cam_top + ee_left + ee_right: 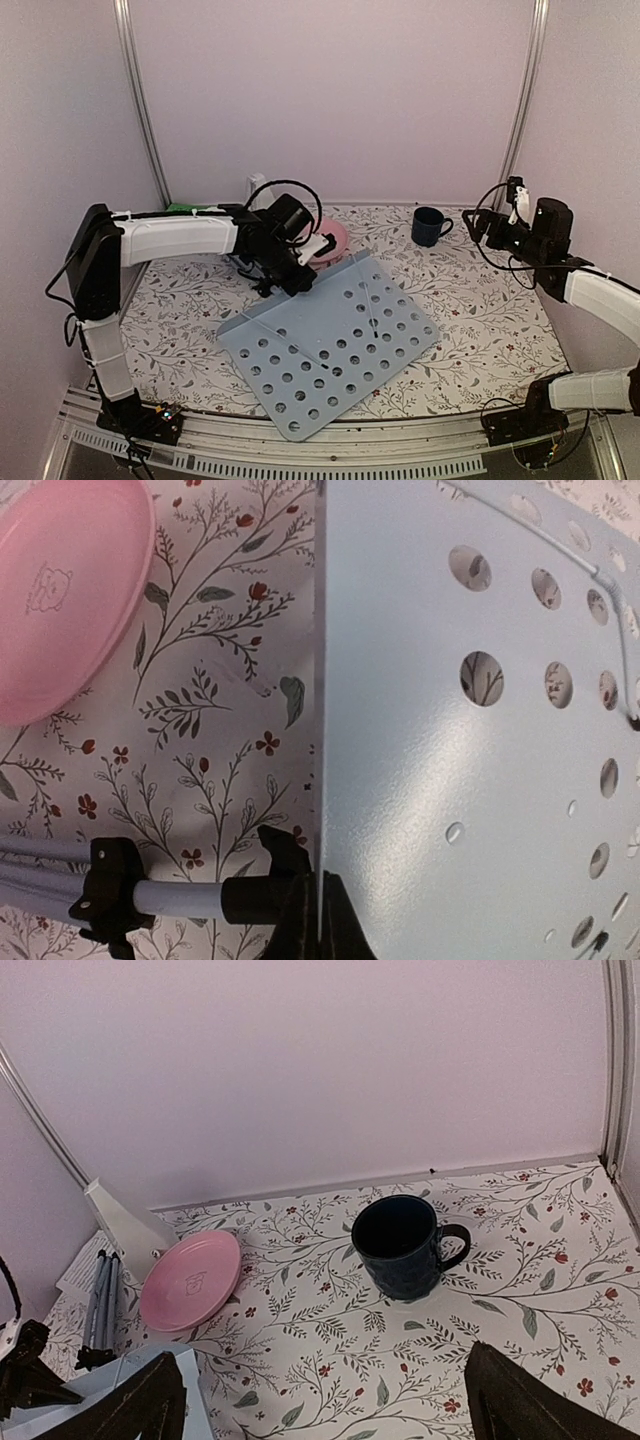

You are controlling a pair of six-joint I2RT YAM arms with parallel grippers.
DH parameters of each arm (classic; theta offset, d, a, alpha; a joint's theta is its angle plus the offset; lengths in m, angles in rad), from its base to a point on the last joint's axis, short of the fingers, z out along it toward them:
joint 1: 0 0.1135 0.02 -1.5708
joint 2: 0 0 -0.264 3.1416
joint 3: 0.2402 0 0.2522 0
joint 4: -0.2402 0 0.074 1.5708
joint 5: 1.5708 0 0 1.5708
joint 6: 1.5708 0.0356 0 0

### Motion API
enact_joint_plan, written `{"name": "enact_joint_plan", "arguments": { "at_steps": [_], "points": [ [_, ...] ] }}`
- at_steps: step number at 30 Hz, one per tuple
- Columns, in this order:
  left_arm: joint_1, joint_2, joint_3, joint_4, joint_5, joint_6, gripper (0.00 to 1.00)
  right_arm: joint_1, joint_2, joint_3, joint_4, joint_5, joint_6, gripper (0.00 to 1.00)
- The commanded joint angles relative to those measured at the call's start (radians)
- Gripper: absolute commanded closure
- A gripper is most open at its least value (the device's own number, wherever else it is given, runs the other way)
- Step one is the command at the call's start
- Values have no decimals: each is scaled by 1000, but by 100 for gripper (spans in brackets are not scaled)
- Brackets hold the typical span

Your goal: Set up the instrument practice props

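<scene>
The pale blue-grey perforated music stand point(330, 345) lies flat across the middle of the table. Its silver tripod legs point(40, 868) point away toward the back left. My left gripper point(322, 905) is shut on the stand's thin back edge, with the panel's rim pinched between the two black fingers. In the top view that gripper point(293, 280) sits at the panel's upper left side. The white metronome point(125, 1222) stands at the back wall, beside a white sheet point(78, 1272). A green sheet point(185, 208) lies behind my left arm. My right gripper point(330, 1410) hangs open and empty above the table's right side.
A pink plate point(333, 240) rests just behind the stand's back edge, close to my left wrist. A dark blue mug point(430, 226) stands upright at the back right, ahead of my right gripper point(490, 225). Metal frame posts rise at both back corners.
</scene>
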Motion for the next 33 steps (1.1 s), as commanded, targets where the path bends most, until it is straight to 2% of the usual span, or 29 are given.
{"name": "enact_joint_plan", "arguments": {
  "at_steps": [1,8,15,25,33],
  "points": [
    [-10,-136,88,56,118,-97,100,4,-22,-28,19,34,12,1],
    [21,-231,152,85,213,-160,100,3,-65,-52,30,95,32,1],
    [63,-326,212,165,309,-223,100,4,-110,-76,70,89,33,1],
    [72,-285,596,-27,239,-203,100,3,-112,-120,161,12,28,1],
    [73,-291,721,-29,269,-272,100,3,-82,-140,263,-128,20,1]
  ]
}}
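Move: The left hand already grips the far edge of the music stand's desk, whose middle lies about 9 cm back, 7 cm to its right and 4 cm lower. The collar of the folded legs is some 7 cm ahead and 8 cm left; the pink plate is roughly 19 cm ahead and 3 cm right, the white holder about 22 cm ahead and 10 cm left. From the idle right hand, the desk's middle is some 13 cm back, 34 cm left and 20 cm down. Still pinching the desk's far edge, the left hand hoists the music stand nearly straight up by some 33 cm, slowly at first, then fast, easing off at the end. On the way it rolls its left side down about 35 degrees, so the steeply down-pointing fingers swing out towards its right. The empty right hand stays open and drifts back some 2 cm, tipping up slightly. ##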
